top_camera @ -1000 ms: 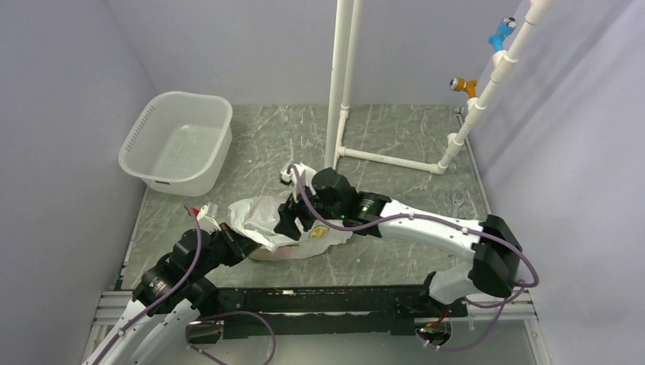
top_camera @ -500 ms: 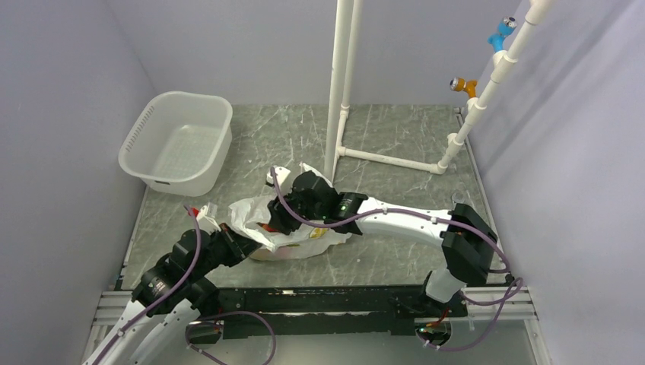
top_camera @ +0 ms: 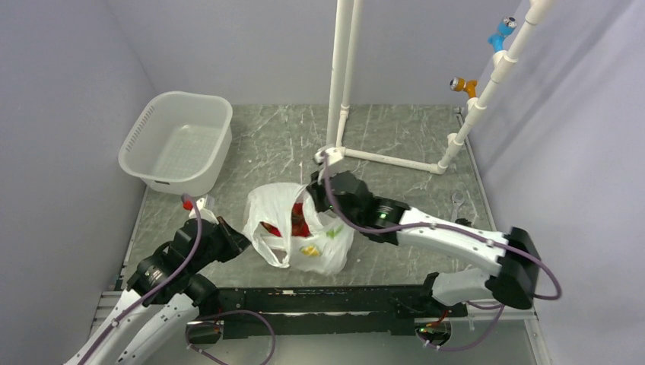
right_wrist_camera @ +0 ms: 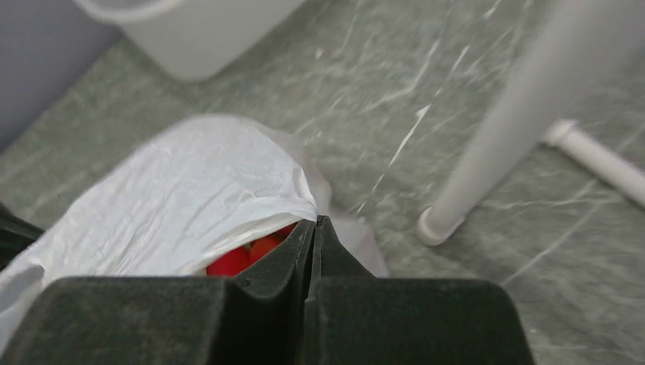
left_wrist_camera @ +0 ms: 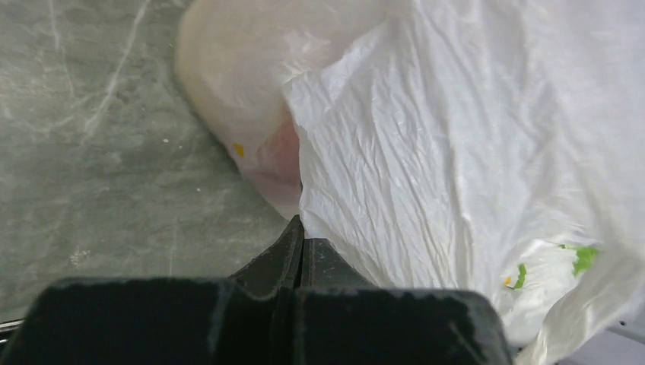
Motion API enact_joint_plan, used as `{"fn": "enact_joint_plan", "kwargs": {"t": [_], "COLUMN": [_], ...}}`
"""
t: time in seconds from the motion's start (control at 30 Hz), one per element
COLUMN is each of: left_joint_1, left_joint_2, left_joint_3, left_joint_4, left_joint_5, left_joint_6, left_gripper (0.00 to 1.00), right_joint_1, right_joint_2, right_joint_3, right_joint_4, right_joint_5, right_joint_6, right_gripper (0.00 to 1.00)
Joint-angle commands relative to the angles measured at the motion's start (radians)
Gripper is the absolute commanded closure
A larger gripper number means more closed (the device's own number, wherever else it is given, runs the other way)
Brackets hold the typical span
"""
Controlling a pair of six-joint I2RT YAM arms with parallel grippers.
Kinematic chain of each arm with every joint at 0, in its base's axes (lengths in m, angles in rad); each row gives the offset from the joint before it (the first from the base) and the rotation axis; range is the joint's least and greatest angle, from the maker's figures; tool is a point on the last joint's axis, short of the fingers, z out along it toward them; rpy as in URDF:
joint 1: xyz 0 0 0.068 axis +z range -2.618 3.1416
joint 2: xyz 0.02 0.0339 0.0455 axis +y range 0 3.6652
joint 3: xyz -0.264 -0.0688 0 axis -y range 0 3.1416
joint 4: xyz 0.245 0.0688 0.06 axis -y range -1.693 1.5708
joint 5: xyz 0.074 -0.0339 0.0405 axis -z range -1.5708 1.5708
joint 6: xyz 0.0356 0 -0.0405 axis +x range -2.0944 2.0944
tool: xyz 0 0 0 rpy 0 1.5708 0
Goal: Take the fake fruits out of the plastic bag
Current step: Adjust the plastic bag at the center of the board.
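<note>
The plastic bag point(top_camera: 328, 251) stands puffed up at the table's near middle, its mouth stretched open between my two grippers. My left gripper point(top_camera: 240, 241) is shut on the bag's left edge; the left wrist view shows crinkled white bag point(left_wrist_camera: 426, 152) running into the closed gripper point(left_wrist_camera: 302, 230). My right gripper point(top_camera: 312, 199) is shut on the far rim, and in the right wrist view the bag point(right_wrist_camera: 190, 190) meets the closed gripper point(right_wrist_camera: 314, 226). Red fake fruits point(top_camera: 293, 225) show inside the mouth, red fake fruits point(right_wrist_camera: 242, 257) again just under the rim. No banana shows.
A white perforated tub point(top_camera: 176, 141) sits at the back left, and the tub's wall point(right_wrist_camera: 190, 34) shows from the right wrist. A white pipe frame point(top_camera: 342, 84) rises behind the bag, its foot pipe point(right_wrist_camera: 437, 224) close to my right gripper. Grey walls enclose the table.
My right gripper has shut on the bag's far rim and drawn it up and back. The bag, lying flat before, now stands open and shows red fruit. The left arm shifted slightly left.
</note>
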Motion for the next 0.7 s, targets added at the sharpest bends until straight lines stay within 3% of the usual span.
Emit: {"fn": "enact_joint_plan", "kwargs": {"t": [0.0,0.17,0.2,0.4,0.5,0.67], "left_joint_1": [-0.002,-0.003,-0.002,-0.003,-0.003,-0.003], "left_joint_2": [0.067,0.106,0.105,0.047,-0.016,-0.083], "left_joint_3": [0.108,0.211,0.206,0.062,0.04,0.173], "left_joint_4": [-0.004,-0.073,-0.065,0.053,0.066,-0.013], "left_joint_5": [-0.08,-0.129,-0.113,0.08,0.136,0.118], "left_joint_6": [0.104,0.168,0.17,0.154,0.169,0.257], "left_gripper": [1.0,1.0,1.0,1.0,0.74,0.32], "right_joint_1": [-0.028,-0.078,-0.086,-0.092,-0.069,-0.043], "right_joint_2": [-0.118,-0.13,-0.119,-0.024,-0.036,-0.111], "right_joint_3": [0.002,0.035,0.046,0.17,0.204,0.291], "right_joint_4": [-0.014,-0.035,-0.043,-0.216,-0.325,-0.527], "right_joint_5": [0.162,0.074,0.035,-0.161,-0.146,-0.128], "right_joint_6": [-0.047,-0.124,-0.134,-0.141,-0.136,-0.158], "right_gripper": [1.0,1.0,0.95,0.42,0.22,0.04]}}
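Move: The left hand, shut on the bag's left edge, has the plastic bag's middle about 10 cm ahead, 14 cm right and 10 cm below; the white tub stands some 34 cm ahead and 22 cm left of it. From the right hand, shut on the far rim, the bag's middle is about 1 cm back, 3 cm left and 16 cm down. The upright pipe's foot is roughly 10 cm ahead and 5 cm right of the right hand. Both hands let go of the bag's rim after a quick upward flick. The right goes about 5 cm up and 5 cm right, slightly forward, then sinks and draws back about 3 cm each as its fingers spread nearly fully. The left lifts about 5 cm, drops back and retreats some 3 cm, opening a little over half and rising slightly again at the last. ##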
